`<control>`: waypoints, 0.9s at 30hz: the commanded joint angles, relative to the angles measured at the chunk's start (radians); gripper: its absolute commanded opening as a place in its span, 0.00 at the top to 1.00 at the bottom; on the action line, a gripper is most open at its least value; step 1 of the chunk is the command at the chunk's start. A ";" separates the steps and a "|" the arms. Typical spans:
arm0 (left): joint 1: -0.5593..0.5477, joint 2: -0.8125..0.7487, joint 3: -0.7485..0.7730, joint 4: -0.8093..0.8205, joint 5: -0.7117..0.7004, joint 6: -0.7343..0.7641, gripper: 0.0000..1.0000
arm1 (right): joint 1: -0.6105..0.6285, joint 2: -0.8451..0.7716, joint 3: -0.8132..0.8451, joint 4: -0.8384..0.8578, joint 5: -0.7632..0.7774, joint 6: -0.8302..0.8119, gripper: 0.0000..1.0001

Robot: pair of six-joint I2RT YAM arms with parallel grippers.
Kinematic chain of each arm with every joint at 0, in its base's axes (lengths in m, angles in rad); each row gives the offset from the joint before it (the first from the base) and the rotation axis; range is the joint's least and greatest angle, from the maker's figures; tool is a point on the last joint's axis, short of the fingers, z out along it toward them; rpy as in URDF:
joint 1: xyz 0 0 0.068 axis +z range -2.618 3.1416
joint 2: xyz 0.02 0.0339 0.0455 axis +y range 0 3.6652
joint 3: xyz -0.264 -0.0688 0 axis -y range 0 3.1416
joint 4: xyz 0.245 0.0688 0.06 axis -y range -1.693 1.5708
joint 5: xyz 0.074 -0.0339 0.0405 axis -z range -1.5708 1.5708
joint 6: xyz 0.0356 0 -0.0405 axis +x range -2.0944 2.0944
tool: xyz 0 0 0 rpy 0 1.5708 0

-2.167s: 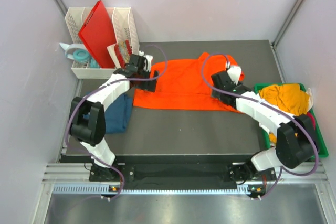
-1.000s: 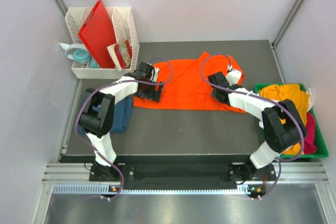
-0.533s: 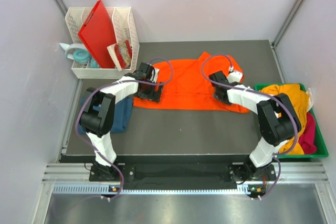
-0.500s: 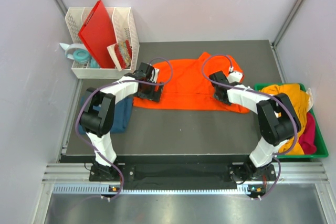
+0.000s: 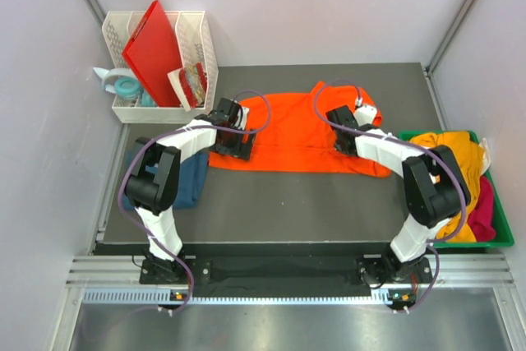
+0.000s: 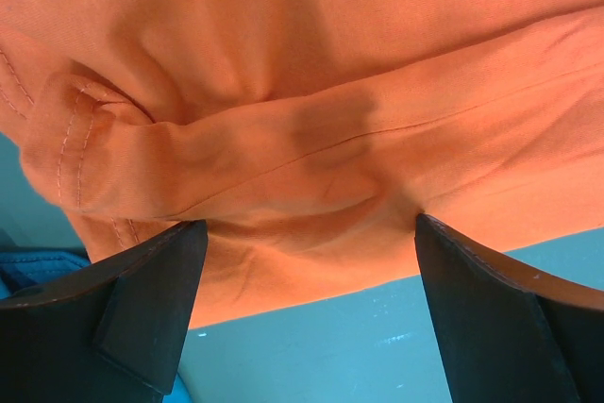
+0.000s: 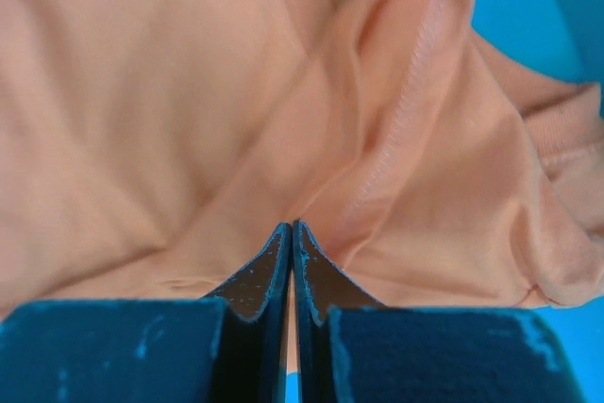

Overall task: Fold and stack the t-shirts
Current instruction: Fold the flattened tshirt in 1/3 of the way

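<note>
The bright orange t-shirt (image 5: 288, 133) lies spread across the back middle of the dark table (image 5: 288, 203). My left gripper (image 5: 233, 144) stands open at its left hem. In the left wrist view the hem fold (image 6: 302, 186) lies between the wide-apart fingers (image 6: 142, 299), with my left gripper (image 6: 310, 233) low over the table. My right gripper (image 5: 343, 133) is on the shirt's right side. In the right wrist view my right gripper (image 7: 293, 228) is shut on a pinch of the orange cloth (image 7: 142, 92) beside a stitched seam. A dark teal-blue t-shirt (image 5: 191, 177) lies folded at the left.
A green bin (image 5: 503, 228) at the right edge holds a mustard-yellow shirt (image 5: 450, 154) and a pink one (image 5: 486, 211). At the back left a white basket (image 5: 131, 113) holds the red board (image 5: 152, 43); tape rolls (image 5: 123, 86) sit beside it.
My right gripper has closed on the orange cloth and moved down toward the table. The left arm has stayed at the shirt's left hem, still open.
</note>
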 commanded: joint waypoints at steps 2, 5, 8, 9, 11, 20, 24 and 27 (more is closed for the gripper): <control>-0.002 0.015 0.032 0.009 -0.007 -0.011 0.05 | 0.007 -0.002 0.159 0.032 0.037 -0.056 1.00; -0.001 0.013 0.032 0.009 -0.008 -0.011 0.05 | 0.004 0.037 0.222 0.023 0.037 -0.073 1.00; -0.002 0.010 0.024 0.009 -0.005 -0.009 0.05 | -0.004 0.087 0.280 0.012 0.029 -0.077 1.00; -0.001 0.012 0.024 0.009 -0.005 -0.009 0.05 | -0.004 0.100 0.292 0.011 0.020 -0.080 1.00; -0.001 0.013 0.024 0.012 -0.005 -0.009 0.05 | -0.007 0.141 0.328 0.011 0.017 -0.088 1.00; -0.001 0.024 0.032 0.006 0.001 -0.011 0.05 | -0.003 0.294 0.449 0.026 -0.051 -0.149 1.00; -0.001 0.028 0.034 0.004 -0.003 -0.009 0.05 | -0.004 0.348 0.490 0.025 -0.098 -0.185 1.00; -0.002 0.036 0.037 0.006 0.000 -0.011 0.05 | -0.006 0.376 0.506 0.035 -0.132 -0.218 0.95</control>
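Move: Pinched in the right hand already is the edge of the orange tshirt's turned-over flap; it is bound for a spot on the shirt about 10 cm ahead and 6 cm left, roughly 1 cm lower. The shirt's far right corner is some 16 cm ahead and 9 cm right, its near edge about 7 cm straight back. From the wide-open left hand that spot lies roughly 9 cm ahead and 27 cm right. The flap's edge, kept pinched in the shut right fingers, is lifted about 6 cm while being swept forward over the shirt, then lowered again, ending some 10 cm farther out and 5 cm to the left, with the wrist turning slightly counter-clockwise. The left hand stays put over the shirt's left end, fingers wide open, their tips resting on the cloth. ##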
